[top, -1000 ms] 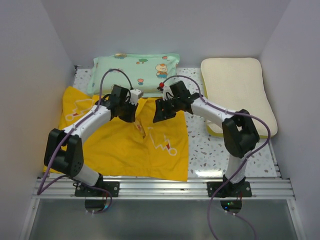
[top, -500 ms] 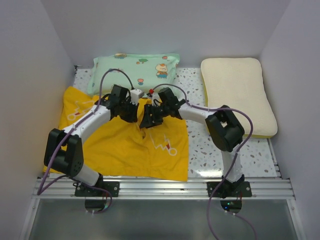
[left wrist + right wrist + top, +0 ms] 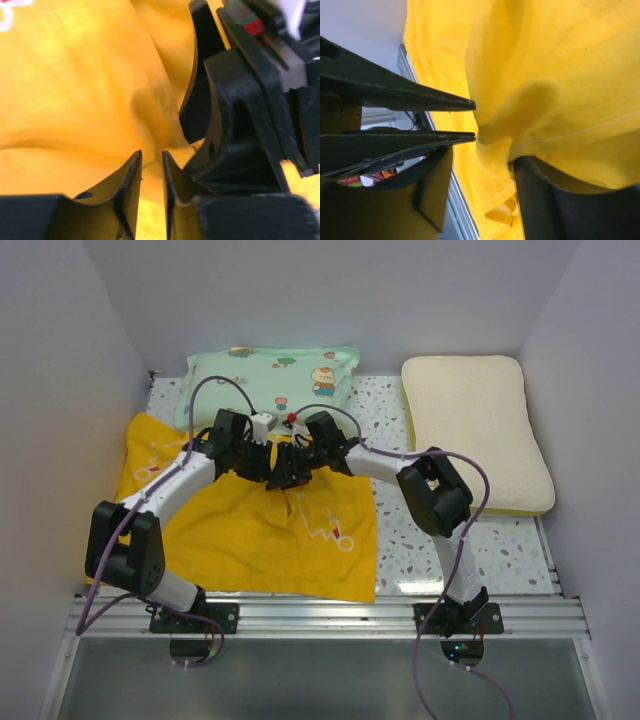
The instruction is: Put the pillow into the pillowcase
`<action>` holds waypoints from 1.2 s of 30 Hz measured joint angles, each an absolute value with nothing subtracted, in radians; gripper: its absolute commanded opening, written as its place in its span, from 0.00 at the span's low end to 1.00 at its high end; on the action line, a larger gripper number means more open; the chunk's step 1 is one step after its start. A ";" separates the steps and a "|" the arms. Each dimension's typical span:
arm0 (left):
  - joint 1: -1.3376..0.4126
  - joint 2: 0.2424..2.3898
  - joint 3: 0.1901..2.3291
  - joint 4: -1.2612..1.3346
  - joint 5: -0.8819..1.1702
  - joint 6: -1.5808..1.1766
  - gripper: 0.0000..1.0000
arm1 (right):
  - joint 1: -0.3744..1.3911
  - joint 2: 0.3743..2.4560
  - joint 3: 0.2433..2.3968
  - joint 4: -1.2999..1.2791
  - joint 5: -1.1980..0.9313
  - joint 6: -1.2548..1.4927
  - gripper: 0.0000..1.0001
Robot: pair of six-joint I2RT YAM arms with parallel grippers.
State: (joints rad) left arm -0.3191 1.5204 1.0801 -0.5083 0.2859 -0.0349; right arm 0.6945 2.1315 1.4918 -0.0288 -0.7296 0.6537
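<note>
The bright yellow pillowcase [image 3: 250, 530] lies spread over the left half of the table, bunched up at its far edge. Both grippers meet at that bunched edge. My left gripper [image 3: 262, 456] [image 3: 151, 153] has its jaws a narrow gap apart, with a raised fold of yellow cloth [image 3: 150, 110] just at the tips. My right gripper [image 3: 287, 468] [image 3: 482, 160] stands open right beside it, and a hanging fold of the pillowcase [image 3: 500, 130] sits between its fingers, draped over one of them. The cream-white pillow [image 3: 475, 430] lies apart at the back right, untouched.
A mint-green cartoon-print pillow [image 3: 270, 385] lies along the back wall just behind both grippers. White walls close in the left, back and right sides. A speckled tabletop [image 3: 410, 530] shows between pillowcase and pillow. A metal rail [image 3: 320, 615] runs along the near edge.
My right arm has swung left until its gripper sits against the left one. The left jaws, shut on the cloth before, have parted a little.
</note>
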 measured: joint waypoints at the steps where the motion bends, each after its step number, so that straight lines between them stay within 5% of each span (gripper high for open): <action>1: -0.310 1.511 1.071 -0.498 0.283 -0.045 0.40 | 0.696 2.144 1.503 -0.027 -0.736 0.657 0.44; 3: -0.290 1.476 1.040 -0.476 0.269 -0.063 0.53 | 0.700 2.174 1.522 -0.017 -0.756 0.670 0.26; 4: -0.282 1.454 1.024 -0.471 0.258 -0.073 0.70 | 0.702 2.186 1.523 -0.010 -0.761 0.677 0.20; 7: -0.276 1.370 0.977 -0.469 0.250 -0.107 0.84 | 0.705 2.214 1.526 0.013 -0.760 0.704 0.07; 16: -0.320 1.110 0.803 -0.461 0.170 -0.081 0.91 | 0.705 2.218 1.543 0.088 -0.757 0.807 0.00; 36: -0.479 1.210 0.710 -0.216 -0.089 -0.271 1.00 | 0.706 2.158 1.410 0.360 -0.754 1.200 0.00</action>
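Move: The raised fold at the pillowcase's open edge is at my left fingertips, perhaps 1 cm to their right and 1 cm lower. From my right hand it lies about 1 cm left and 2 cm below. My left gripper's tips are some 3 cm left of my right hand and slightly higher. From my right hand, the green pillow's middle is roughly 20 cm ahead and 2 cm left, a touch lower; the pillowcase's zigzag print lies about 10 cm back, 12 cm right and 7 cm below. I dip my right hand about 2 cm onto the fold and pinch the hem shut, then raise it about 5 cm, tilting the wrist as it rises. Meanwhile my left fingers open wide, let the cloth go, and back off up and left towards me by some 6 cm, then sink and come about 3 cm forward again, staying open beside the raised hem. ##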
